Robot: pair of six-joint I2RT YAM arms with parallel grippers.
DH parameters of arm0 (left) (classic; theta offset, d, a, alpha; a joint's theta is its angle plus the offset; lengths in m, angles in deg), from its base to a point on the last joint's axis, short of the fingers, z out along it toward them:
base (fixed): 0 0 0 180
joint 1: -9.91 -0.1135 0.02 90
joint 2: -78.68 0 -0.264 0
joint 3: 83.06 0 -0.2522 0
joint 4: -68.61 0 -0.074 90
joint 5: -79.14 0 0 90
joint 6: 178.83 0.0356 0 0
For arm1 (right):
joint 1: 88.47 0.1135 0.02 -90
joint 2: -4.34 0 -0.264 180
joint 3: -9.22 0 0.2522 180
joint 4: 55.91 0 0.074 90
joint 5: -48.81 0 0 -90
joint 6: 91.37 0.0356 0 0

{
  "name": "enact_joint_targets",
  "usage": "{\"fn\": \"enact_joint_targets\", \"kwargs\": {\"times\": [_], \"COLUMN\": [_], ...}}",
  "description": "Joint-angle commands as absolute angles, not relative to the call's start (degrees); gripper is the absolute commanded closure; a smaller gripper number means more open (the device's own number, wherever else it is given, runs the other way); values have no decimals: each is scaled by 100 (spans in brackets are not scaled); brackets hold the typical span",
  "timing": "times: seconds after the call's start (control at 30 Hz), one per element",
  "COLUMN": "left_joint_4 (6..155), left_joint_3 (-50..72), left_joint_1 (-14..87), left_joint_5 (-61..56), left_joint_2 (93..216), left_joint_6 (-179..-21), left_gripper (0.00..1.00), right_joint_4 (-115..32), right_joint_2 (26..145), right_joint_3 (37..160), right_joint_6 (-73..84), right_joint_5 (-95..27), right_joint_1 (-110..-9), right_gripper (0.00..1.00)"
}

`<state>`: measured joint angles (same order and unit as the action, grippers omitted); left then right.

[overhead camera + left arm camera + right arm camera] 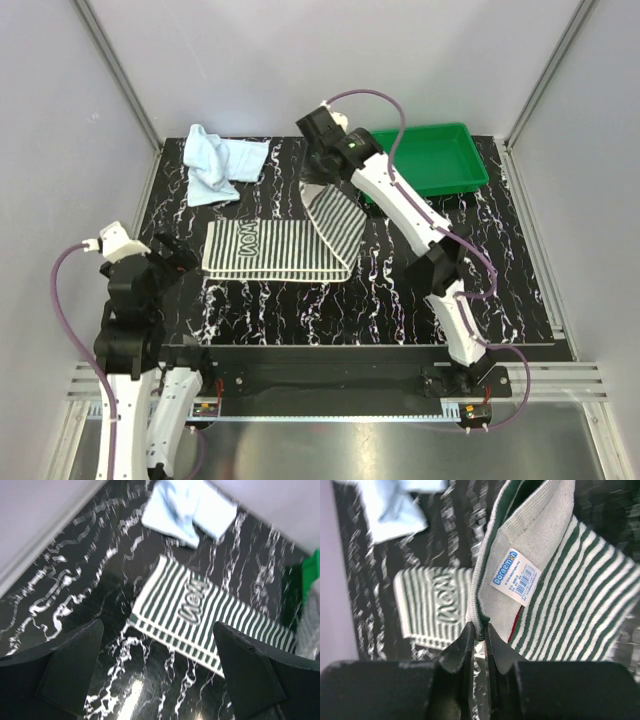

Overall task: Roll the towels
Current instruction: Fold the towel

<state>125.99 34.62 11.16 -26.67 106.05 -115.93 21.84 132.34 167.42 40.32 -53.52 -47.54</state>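
Observation:
The green-and-white striped towel (265,250) lies flat mid-table, its right end lifted into a raised flap. My right gripper (320,182) is shut on that flap's corner hem; in the right wrist view the jaws (480,630) pinch the folded edge, and the striped towel (570,600) hangs with its white label (516,576) showing. The pale blue towel (222,165) sits crumpled at the back left, apart from both grippers. My left gripper (175,255) hovers open just left of the striped towel (200,610), holding nothing (158,626). The blue towel (187,510) lies beyond it.
A green plastic tray (430,158) stands at the back right, right behind the right arm. Grey walls with metal rails (120,75) close in the black marbled table (400,290) on the left, back and right.

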Motion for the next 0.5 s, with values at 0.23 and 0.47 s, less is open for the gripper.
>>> {"fn": "enact_joint_targets", "kwargs": {"times": [0.23,0.47], "left_joint_4": [11955,12061], "left_joint_3": [3844,3801], "left_joint_1": [1254,1254], "left_joint_5": [-3643,-3924], "left_joint_2": [10197,10153], "left_joint_6": [-11494,-11599], "left_gripper": [1,1], "right_joint_4": [445,-637], "right_joint_2": [13845,14161], "right_joint_3": [16791,16844], "right_joint_6": [3766,3493], "right_joint_5": [-4295,-4277], "right_joint_1": [-3917,-3486], "right_gripper": [100,100]}}
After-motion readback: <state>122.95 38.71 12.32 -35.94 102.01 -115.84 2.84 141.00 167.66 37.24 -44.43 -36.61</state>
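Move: The striped towel's right end is already pinched in the right hand. The towel's flat left end, where it is being taken, lies about 30 cm to this hand's left, 8 cm back and 22 cm below. The blue towel is some 14 cm ahead and 26 cm left, the green bin about 16 cm ahead and 28 cm right, both down on the table. From the left hand, the striped towel's left end is roughly 13 cm ahead, 5 cm right and 23 cm down. The striped towel's lifted end, still pinched in the right hand's shut fingers, is carried some 15 cm left over the flat part towards its left end, coming back about 5 cm and sinking a little, slowing as it goes. The right wrist turns about 20 degrees counter-clockwise. The left hand, open and empty, eases a couple of centimetres left. ##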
